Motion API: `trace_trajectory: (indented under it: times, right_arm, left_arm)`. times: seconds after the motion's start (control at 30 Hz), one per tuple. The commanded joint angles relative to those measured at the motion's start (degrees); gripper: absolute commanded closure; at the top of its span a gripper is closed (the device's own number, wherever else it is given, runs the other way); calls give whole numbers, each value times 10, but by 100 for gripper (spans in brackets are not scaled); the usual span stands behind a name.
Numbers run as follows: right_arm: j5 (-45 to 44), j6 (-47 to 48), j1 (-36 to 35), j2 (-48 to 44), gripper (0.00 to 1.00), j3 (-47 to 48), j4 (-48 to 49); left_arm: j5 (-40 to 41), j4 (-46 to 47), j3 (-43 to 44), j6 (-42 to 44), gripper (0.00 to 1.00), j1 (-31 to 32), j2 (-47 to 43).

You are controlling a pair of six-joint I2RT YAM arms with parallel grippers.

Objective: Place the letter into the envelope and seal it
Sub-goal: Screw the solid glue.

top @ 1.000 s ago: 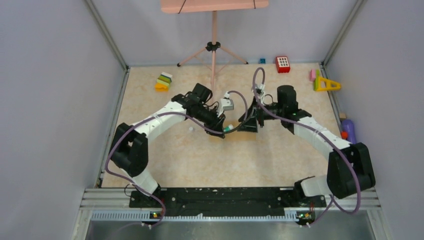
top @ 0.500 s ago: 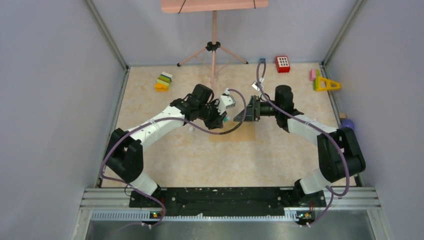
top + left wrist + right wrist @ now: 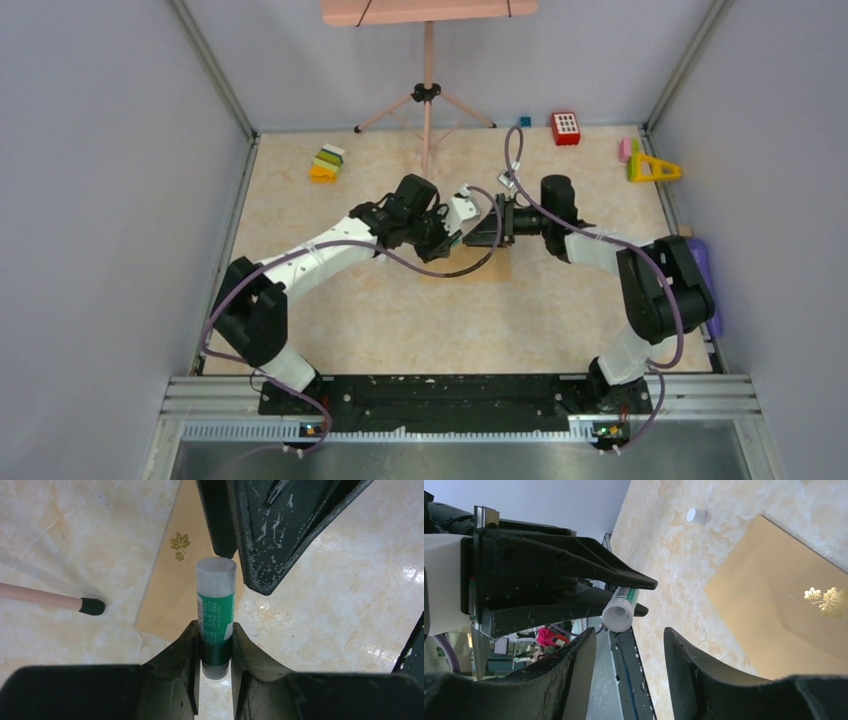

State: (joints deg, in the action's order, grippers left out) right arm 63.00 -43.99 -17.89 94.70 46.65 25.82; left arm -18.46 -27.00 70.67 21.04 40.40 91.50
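Note:
The brown envelope (image 3: 472, 266) lies flat on the table under both grippers, a gold leaf mark on its face (image 3: 178, 544) (image 3: 826, 599). The letter is out of view. My left gripper (image 3: 456, 238) (image 3: 216, 630) is shut on a green glue stick (image 3: 216, 612), which is held off the table over the envelope's edge. My right gripper (image 3: 472, 236) (image 3: 630, 632) faces it, open. The stick's white end (image 3: 618, 616) sits just beyond the right fingertips, nearer the left finger (image 3: 581, 645), not gripped.
A small white cap (image 3: 696, 515) lies on the table beside the envelope. A pink tripod (image 3: 427, 95) stands behind the grippers, one foot (image 3: 91, 606) near the envelope. Toys line the back: a red block (image 3: 565, 128), a yellow triangle (image 3: 652, 168), stacked blocks (image 3: 327, 163).
My right gripper came down a little, turned level to face the left one, and its jaws narrowed. The left gripper carried the glue stick a little towards the back.

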Motion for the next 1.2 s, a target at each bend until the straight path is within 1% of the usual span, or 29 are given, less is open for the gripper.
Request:
trace_trajectory:
  times: [0.0,0.23,0.33,0.43,0.53,0.67,0.87,0.93,0.97,1.0,1.17]
  right_arm:
    - [-2,-6,-6,2,50,28,30]
    - [-4,6,-5,7,56,34,21]
    - [-3,10,-6,6,62,34,15]
    - [-7,33,-6,1,65,37,-9]
    - [-9,50,-8,-5,65,37,-27]
    - [-19,91,-12,-12,64,45,-73]
    - [-20,98,-16,-13,66,48,-75]
    - [-17,103,-16,-12,69,49,-76]
    - [-13,106,-16,-12,77,50,-74]
    - [-9,110,-16,-12,81,52,-74]
    - [21,169,-17,-32,82,55,-86]
  left_arm:
    - [10,13,5,7,100,8,6]
    - [15,6,7,18,100,22,14]
    - [17,4,9,17,100,25,17]
    - [18,3,9,17,100,25,17]
    - [20,3,9,17,100,25,18]
    - [20,4,8,18,100,25,19]
    - [15,3,7,19,100,25,20]
    - [10,2,8,20,100,24,20]
    - [5,0,8,21,100,25,21]
    - [0,-2,8,22,100,25,22]
    - [-56,-44,29,28,100,24,35]
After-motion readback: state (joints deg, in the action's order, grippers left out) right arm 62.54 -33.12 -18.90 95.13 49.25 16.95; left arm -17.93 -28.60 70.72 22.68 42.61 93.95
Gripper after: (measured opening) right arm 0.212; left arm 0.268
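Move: The glue stick's middle lies about 4 cm to the right hand's left, 1 cm farther forward and 1 cm lower, its pale free end close to the open fingertips. The left hand already grips the stick, whose middle is some 2 cm to that hand's right and 1 cm above its grip. The envelope's centre lies about 16 cm below the right hand and 4 cm back; the white cap on the table is 17 cm to that hand's left and 3 cm back. Downward by about 2 cm and slightly back, with a touch to the right, the left hand carries the glue stick's free end in between the right fingers, keeping its grip. The right hand eases forward half a centimetre and comes back, sinks about 1 cm, and closes from half open until its fingertips pinch the pale end. Neither wrist turns more than about five degrees. ##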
